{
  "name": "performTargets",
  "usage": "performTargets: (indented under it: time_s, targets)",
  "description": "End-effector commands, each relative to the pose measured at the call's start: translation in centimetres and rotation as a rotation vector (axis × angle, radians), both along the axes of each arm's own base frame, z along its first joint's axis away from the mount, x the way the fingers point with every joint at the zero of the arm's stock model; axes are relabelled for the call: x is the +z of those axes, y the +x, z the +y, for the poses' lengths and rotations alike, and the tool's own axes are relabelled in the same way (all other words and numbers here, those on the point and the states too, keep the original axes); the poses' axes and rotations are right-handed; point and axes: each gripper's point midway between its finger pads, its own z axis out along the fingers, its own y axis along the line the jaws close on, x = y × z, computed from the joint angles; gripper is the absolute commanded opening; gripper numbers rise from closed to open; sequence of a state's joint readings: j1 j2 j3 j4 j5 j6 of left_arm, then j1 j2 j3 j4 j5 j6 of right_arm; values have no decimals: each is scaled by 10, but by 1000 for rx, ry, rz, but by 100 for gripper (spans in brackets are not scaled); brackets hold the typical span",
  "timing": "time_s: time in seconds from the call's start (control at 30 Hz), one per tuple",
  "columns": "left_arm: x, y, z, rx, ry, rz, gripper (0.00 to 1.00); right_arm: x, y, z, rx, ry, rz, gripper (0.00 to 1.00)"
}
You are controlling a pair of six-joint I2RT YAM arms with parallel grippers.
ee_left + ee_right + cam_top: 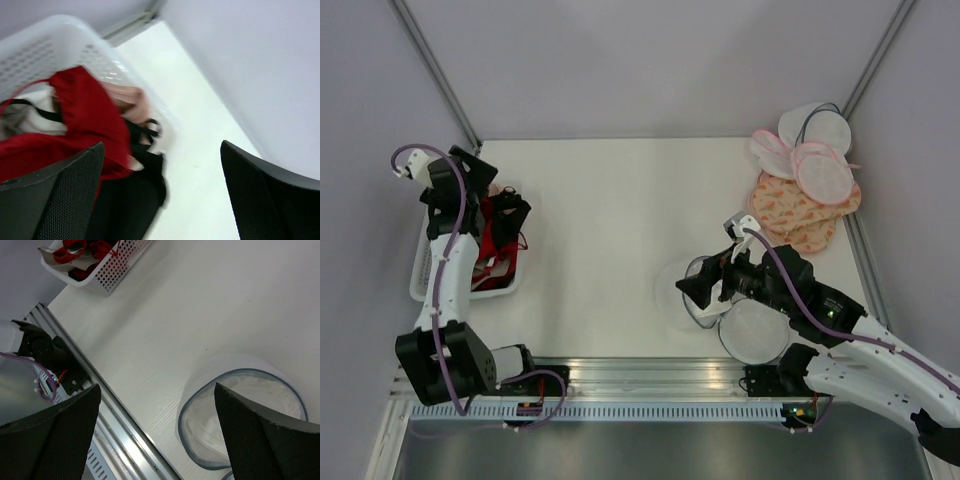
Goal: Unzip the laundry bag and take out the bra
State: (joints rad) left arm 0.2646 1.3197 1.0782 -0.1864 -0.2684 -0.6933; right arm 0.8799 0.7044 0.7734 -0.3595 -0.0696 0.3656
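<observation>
The laundry bag [752, 332] of white mesh with a dark grey zipper rim lies unzipped at the front right, its two halves spread apart. In the right wrist view one open half of the laundry bag [240, 415] lies right beside the right finger and shows only white mesh inside. My right gripper [694, 289] [157, 390] hovers open high above it, holding nothing. My left gripper [512, 213] [161, 150] is open over the white basket [420, 270] at the left. A black bra [135, 200], blurred, lies below its jaws beside a red garment [85, 115].
The perforated basket [50, 30] [117, 270] holds several red and black garments. Pink-rimmed white round bags [815, 165] and peach patterned bags [790, 215] are piled at the back right. A metal rail [640, 375] runs along the near edge. Walls close in on both sides.
</observation>
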Motion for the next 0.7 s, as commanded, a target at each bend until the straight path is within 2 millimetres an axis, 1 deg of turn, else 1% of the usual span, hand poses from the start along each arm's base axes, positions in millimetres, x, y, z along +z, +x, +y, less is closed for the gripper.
performTargets:
  time_s: [0.0, 0.03, 0.07, 0.1, 0.13, 0.17, 0.2, 0.23, 0.27, 0.3, 0.33, 0.37, 0.4, 0.43, 0.47, 0.5, 0.53, 0.57, 0.63, 0.67]
  targets:
    - [32, -3, -68, -191, -42, -103, 100, 8, 20, -18, -174, 30, -14, 98]
    - [49, -9, -93, -278, -53, -153, 100, 7, 25, -27, -249, 37, 10, 98]
    - [54, -12, -112, -336, -55, -164, 100, 7, 41, -48, -405, 32, -1, 98]
    - [57, -19, -158, -466, -65, -174, 100, 7, 46, -57, -465, 28, 1, 98]
    - [68, -27, -181, -545, -71, -211, 100, -1, 47, -66, -531, 18, 39, 98]
    - [73, -34, -206, -640, -63, -230, 100, -2, 55, -86, -653, 3, 26, 98]
    - [76, -49, -257, -816, -78, -243, 99, -4, 57, -94, -696, -5, 29, 98]
    - [79, -59, -282, -915, -73, -252, 99, -12, 56, -109, -763, -38, 44, 98]
    - [74, -68, -308, -1015, -67, -241, 99, -14, 56, -119, -839, -14, 66, 98]
    - [73, -94, -351, -1190, -37, -236, 98, -10, 58, -139, -944, 6, 46, 98]
    - [67, -106, -371, -1268, -22, -219, 98, -20, 52, -155, -1008, -34, 62, 98]
    - [56, -116, -391, -1350, 26, -197, 97, -13, 51, -171, -1098, 31, 56, 98]
    - [52, -141, -421, -1452, 48, -186, 97, -12, 48, -179, -1133, 50, 55, 98]
    - [44, -153, -434, -1504, 74, -162, 97, -17, 43, -190, -1168, 27, 61, 98]
    - [37, -162, -445, -1543, 98, -145, 97, -15, 39, -200, -1207, 65, 60, 98]
    - [26, -178, -466, -1607, 143, -120, 97, -10, 37, -209, -1261, 117, 58, 98]
    - [22, -187, -475, -1639, 164, -114, 97, -14, 32, -219, -1291, 104, 59, 98]
    - [13, -202, -492, -1698, 202, -100, 97, -12, 29, -225, -1313, 126, 57, 98]
    - [6, -211, -505, -1720, 247, -89, 96, -15, 26, -231, -1337, 132, 64, 98]
    - [9, -223, -516, -1753, 276, -106, 96, -18, 25, -231, -1342, 127, 69, 98]
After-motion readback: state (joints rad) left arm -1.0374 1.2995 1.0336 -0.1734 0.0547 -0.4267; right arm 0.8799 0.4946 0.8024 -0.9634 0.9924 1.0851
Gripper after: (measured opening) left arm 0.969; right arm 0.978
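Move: The laundry bag, lying open on the table, is about 51 cm to the left hand's right, some 18 cm back and 20 cm below. The red bra lies about 4 cm back, 2 cm left and 15 cm below that hand, in the white basket, whose middle is roughly 4 cm back and 4 cm left. From the right hand, the bag is some 5 cm ahead, level sideways, 21 cm down; its round lid is about 4 cm back, 15 cm right. Rightward in one fast sweep of about 50 cm, the left hand leaves the basket for the laundry bag, drawing back some 20 cm on the way, rising a little at first and sinking again, and turning nearly 100 degrees clockwise. The right hand meanwhile backs off some 20 cm rightward from the bag, yawing about 70 degrees clockwise. Both keep their fingers wide open and empty. ##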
